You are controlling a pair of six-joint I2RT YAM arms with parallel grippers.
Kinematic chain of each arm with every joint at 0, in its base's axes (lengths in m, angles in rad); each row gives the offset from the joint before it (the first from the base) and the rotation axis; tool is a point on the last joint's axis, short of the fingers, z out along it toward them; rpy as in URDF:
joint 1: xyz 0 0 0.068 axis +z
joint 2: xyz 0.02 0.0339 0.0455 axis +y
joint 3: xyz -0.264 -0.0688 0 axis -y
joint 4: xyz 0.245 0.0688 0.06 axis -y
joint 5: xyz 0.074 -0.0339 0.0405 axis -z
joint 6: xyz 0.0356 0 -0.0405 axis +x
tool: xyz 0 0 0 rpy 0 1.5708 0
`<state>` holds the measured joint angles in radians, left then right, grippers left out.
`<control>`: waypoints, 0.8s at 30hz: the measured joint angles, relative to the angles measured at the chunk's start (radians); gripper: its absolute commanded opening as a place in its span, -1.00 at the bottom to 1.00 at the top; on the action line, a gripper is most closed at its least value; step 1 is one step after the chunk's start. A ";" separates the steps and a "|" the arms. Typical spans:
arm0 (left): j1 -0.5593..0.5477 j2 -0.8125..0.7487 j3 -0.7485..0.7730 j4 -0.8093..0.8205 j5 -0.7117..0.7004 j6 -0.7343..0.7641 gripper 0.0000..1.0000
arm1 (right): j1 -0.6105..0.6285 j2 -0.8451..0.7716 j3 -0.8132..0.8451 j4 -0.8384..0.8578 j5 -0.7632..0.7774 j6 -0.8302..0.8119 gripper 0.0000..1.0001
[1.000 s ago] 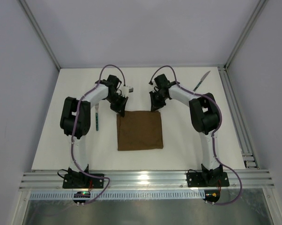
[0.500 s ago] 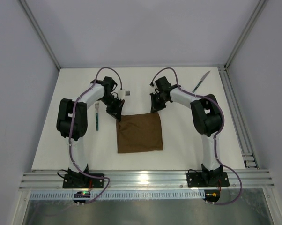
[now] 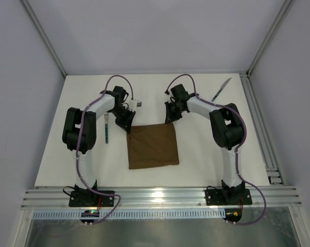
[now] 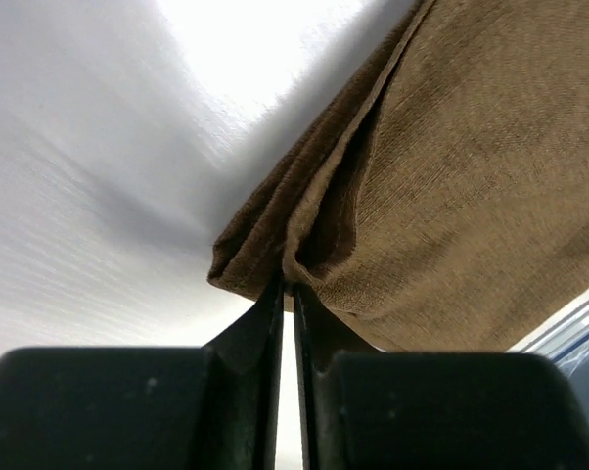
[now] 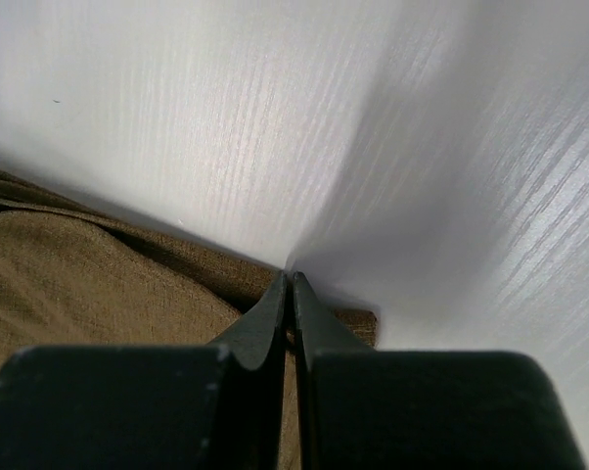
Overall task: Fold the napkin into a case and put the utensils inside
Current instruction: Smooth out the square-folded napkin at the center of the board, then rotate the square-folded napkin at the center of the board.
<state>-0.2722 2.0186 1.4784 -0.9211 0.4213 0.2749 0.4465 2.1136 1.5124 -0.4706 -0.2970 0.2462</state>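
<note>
The dark brown napkin lies flat as a folded square in the middle of the table. My left gripper is shut on its far left corner, and the left wrist view shows the cloth puckered at the tips. At the far right corner, my right gripper is shut on the napkin's edge, its tips down at the table. The fork, with a teal handle, lies left of the napkin. The knife lies at the far right. No case shows.
A metal rail runs along the table's right edge. The white enclosure walls stand close behind and to both sides. The arm bases sit at the near edge.
The right gripper has closed on the napkin's far right corner. The left arm has shifted slightly left and nearer, drawing the far left corner with it and puckering the cloth.
</note>
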 measured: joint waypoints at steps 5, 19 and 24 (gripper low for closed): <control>0.009 0.018 -0.002 0.035 -0.025 -0.013 -0.46 | -0.014 0.000 0.001 -0.001 -0.002 0.000 -0.26; 0.060 -0.070 -0.002 0.040 -0.026 -0.057 -0.11 | -0.058 -0.234 -0.072 -0.008 0.127 0.002 0.11; 0.068 -0.061 -0.018 0.051 -0.010 -0.072 -0.07 | 0.040 -0.509 -0.349 0.003 0.146 0.064 0.18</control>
<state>-0.2043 1.9572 1.4609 -0.8703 0.4114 0.2024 0.4862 1.6043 1.1633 -0.4675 -0.1513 0.3099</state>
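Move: The square-folded napkin lies just under both closed fingertips. From the left hand, at its far-left corner, the napkin's middle is about 11 cm right and 7 cm back; the fork lies some 10 cm left and 1 cm ahead. From the right hand, near the far-right corner, the napkin's middle is roughly 7 cm left and 12 cm back, while the knife lies about 24 cm right and 16 cm ahead. Up and then sharply back, after first easing forward and left, the right hand comes away from the napkin's far edge, rising about 9 cm and ending some 7 cm back as its fingers open. The left hand also opens, dips slightly, then lifts off the far-left corner and shifts about 2 cm forward and left, turning slightly counter-clockwise. ##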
